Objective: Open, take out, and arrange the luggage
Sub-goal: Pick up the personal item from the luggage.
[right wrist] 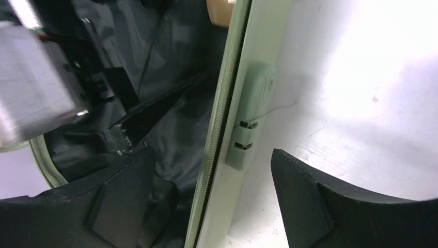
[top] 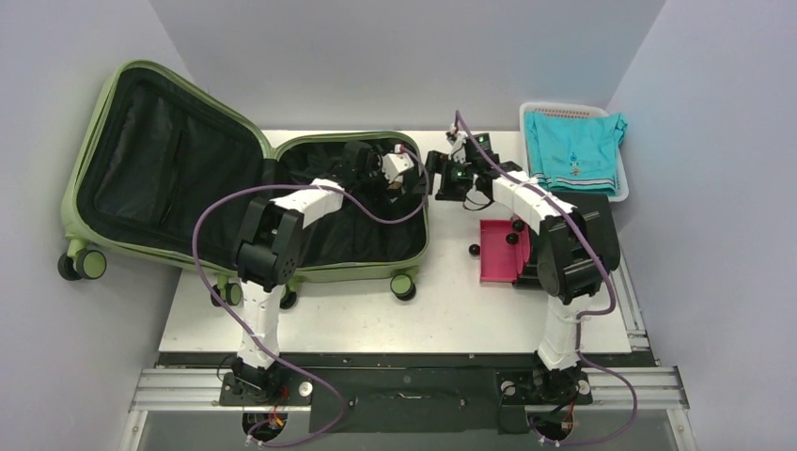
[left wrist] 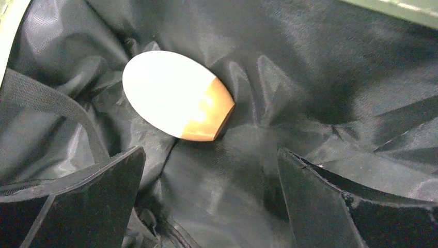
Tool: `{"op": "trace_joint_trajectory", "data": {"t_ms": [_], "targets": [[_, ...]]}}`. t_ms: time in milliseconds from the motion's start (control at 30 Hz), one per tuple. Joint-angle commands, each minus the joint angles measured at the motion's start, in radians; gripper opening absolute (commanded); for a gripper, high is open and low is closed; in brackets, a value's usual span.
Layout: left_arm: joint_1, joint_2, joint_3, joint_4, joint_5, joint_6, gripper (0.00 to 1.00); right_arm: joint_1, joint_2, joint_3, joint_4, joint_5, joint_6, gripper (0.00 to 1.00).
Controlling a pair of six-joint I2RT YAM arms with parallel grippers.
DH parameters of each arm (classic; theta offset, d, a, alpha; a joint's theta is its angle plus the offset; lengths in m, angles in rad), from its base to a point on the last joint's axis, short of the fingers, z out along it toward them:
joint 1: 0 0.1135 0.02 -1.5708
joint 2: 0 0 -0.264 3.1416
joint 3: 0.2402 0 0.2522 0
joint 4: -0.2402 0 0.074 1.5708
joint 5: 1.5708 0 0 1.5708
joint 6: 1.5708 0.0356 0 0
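The luggage (top: 188, 169), a light olive-green hard-shell suitcase, lies open. Its lid leans back at the left and its black-lined base (top: 357, 240) rests on the table. My left gripper (top: 399, 178) is down inside the base. It is open (left wrist: 210, 152) over the black lining (left wrist: 320, 77), with nothing between its fingers. A white oval object with a tan end (left wrist: 175, 95) lies on the lining just beyond the fingertips. My right gripper (top: 438, 178) is open (right wrist: 212, 152) astride the base's right rim (right wrist: 222, 124), one finger inside and one outside, gaps on both sides.
A white basket (top: 620, 193) holding a folded teal garment (top: 573, 150) stands at the back right. A smaller black case with an open pink-red tray (top: 503, 249) lies under the right arm, small black wheels (top: 475, 249) beside it. A green latch block (right wrist: 253, 119) juts from the suitcase wall.
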Motion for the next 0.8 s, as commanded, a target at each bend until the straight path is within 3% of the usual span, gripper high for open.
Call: {"op": "trace_joint_trajectory", "data": {"t_ms": [0,467,767], "targets": [[-0.036,0.012,0.019,0.041,-0.043,0.074,0.97,0.024,0.013,0.044,-0.030,0.031,-0.005,0.77],[-0.087,0.104,0.000,0.215,-0.235,0.287,1.00,0.068,0.060,0.034,-0.034,0.064,0.004,0.66],[-0.088,0.157,0.014,0.276,-0.254,0.352,1.00,0.075,0.101,0.046,-0.020,0.065,0.022,0.38]]}}
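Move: The personal item, a white-and-tan piece lying in the suitcase, is about 6 cm ahead of the open left hand, 2 cm to its right and 5 cm below. From the right hand, the suitcase rim to be straddled is roughly 3 cm left, 1 cm back and 5 cm down; the personal item lies some 9 cm left, 4 cm ahead and 12 cm down, and the pink tray 14 cm back, 13 cm right and 12 cm down. Left reaches about 4 cm forward towards the personal item; right sinks 5 cm, partly closing astride the suitcase rim. ##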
